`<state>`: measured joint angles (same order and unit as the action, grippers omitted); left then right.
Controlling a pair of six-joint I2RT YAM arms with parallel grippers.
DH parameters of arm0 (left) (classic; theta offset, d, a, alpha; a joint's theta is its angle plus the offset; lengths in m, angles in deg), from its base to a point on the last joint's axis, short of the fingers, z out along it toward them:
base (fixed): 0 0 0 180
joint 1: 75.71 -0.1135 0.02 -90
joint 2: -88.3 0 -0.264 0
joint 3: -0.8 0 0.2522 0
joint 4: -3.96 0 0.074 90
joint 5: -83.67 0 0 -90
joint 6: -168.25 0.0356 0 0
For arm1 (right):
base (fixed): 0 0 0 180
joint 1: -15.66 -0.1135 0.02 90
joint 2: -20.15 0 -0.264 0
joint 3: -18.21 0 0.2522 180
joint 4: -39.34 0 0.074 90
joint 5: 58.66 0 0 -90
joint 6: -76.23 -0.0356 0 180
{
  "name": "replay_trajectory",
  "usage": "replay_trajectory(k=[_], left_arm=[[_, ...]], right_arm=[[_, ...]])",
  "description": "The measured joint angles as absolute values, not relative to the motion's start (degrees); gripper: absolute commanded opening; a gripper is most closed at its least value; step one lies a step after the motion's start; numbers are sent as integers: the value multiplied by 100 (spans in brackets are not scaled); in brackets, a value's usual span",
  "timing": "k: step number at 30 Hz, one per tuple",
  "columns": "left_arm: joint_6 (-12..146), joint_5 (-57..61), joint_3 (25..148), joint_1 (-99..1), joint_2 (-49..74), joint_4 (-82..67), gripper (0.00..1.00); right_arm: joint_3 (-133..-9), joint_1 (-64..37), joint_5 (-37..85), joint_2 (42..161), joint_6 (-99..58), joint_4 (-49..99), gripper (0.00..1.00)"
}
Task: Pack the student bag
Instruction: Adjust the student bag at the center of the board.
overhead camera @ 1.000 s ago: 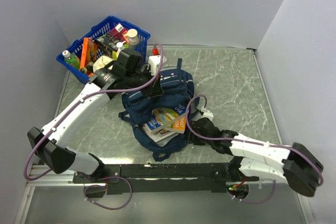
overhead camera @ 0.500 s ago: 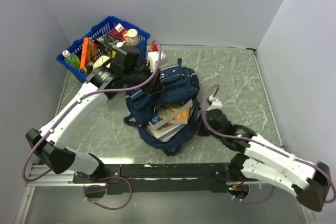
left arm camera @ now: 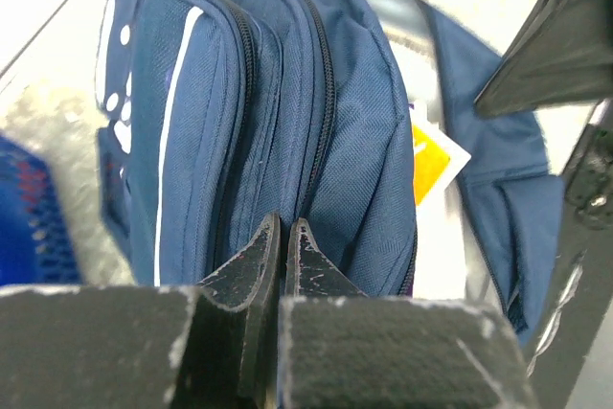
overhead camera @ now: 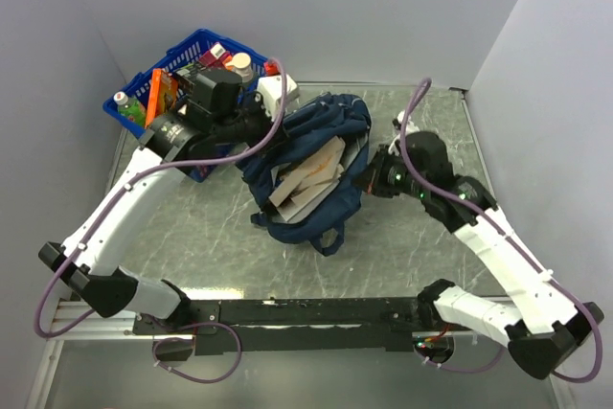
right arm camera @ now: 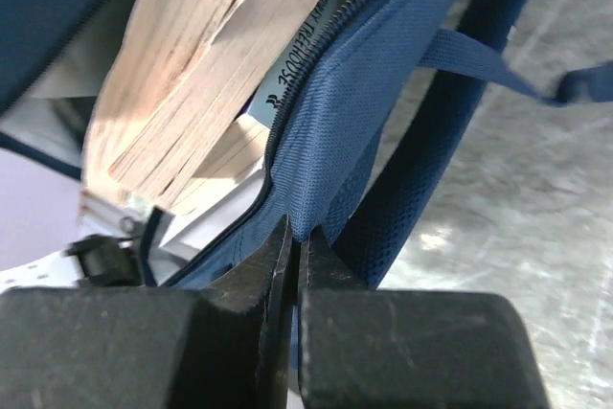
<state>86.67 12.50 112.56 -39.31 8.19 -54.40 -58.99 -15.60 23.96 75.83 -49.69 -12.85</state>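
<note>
The student bag (overhead camera: 326,126), navy blue with its main compartment unzipped, is held up between both arms over the marble table. Books (overhead camera: 308,174) stand inside the opening, page edges showing. My left gripper (overhead camera: 280,133) is shut on the bag's fabric near the zipped front pockets; in the left wrist view its tips (left arm camera: 284,224) pinch a fold of the student bag (left arm camera: 287,93). My right gripper (overhead camera: 368,179) is shut on the opposite rim of the opening. In the right wrist view its tips (right arm camera: 298,229) clamp the blue edge beside the zip, with the books (right arm camera: 206,74) just behind.
A blue plastic basket (overhead camera: 123,114) with bottles and packets stands at the back left, close behind the left wrist. A bag strap (overhead camera: 330,237) hangs toward the near side. White walls close in on the left, back and right.
The right gripper went from open to shut on the bag's rim and swung up and back. The bag was pulled away from the near edge and tipped up, books sliding deeper.
</note>
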Motion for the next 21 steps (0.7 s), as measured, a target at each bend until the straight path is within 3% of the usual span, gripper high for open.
replay_trajectory(k=[2,8,14,21], left_arm=[[8746,1116,11688,-3951,718,-5848,1],[8698,1046,14923,-3999,-368,-7177,1],[8728,895,13555,-3835,663,-7037,1],[8798,384,13592,-3500,471,-7387,1]], right_arm=[[-6364,-1432,2158,7837,-4945,-1539,0],[-8157,-973,1244,8595,-5041,-1484,0],[-8264,-428,195,9063,-5196,-1124,0],[-8080,-177,-736,10311,-5170,-280,0]])
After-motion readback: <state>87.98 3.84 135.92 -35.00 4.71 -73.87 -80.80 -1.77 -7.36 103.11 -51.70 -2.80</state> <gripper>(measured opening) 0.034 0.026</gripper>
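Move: Both shut grippers already hold the lifted student bag: the left pinches its upper left side, the right its open mouth's right rim. The board's centre lies about 7 cm right of the left hand, level fore-and-aft, 33 cm below. From the right hand the centre is some 13 cm left, 4 cm ahead, 25 cm down, and the books in the mouth about 10 cm left, level ahead, 4 cm lower. The blue basket sits roughly 14 cm ahead and 21 cm left of the left hand, well below. Keeping their pinch on the bag, both hands jerk it up by about 12 cm, then sink again by roughly half of that. The right hand carries its rim forward all the while, some 10 cm in all and a little left, its wrist rolling left side up and turning counter-clockwise; the left, on the way down, draws slightly back and left. ##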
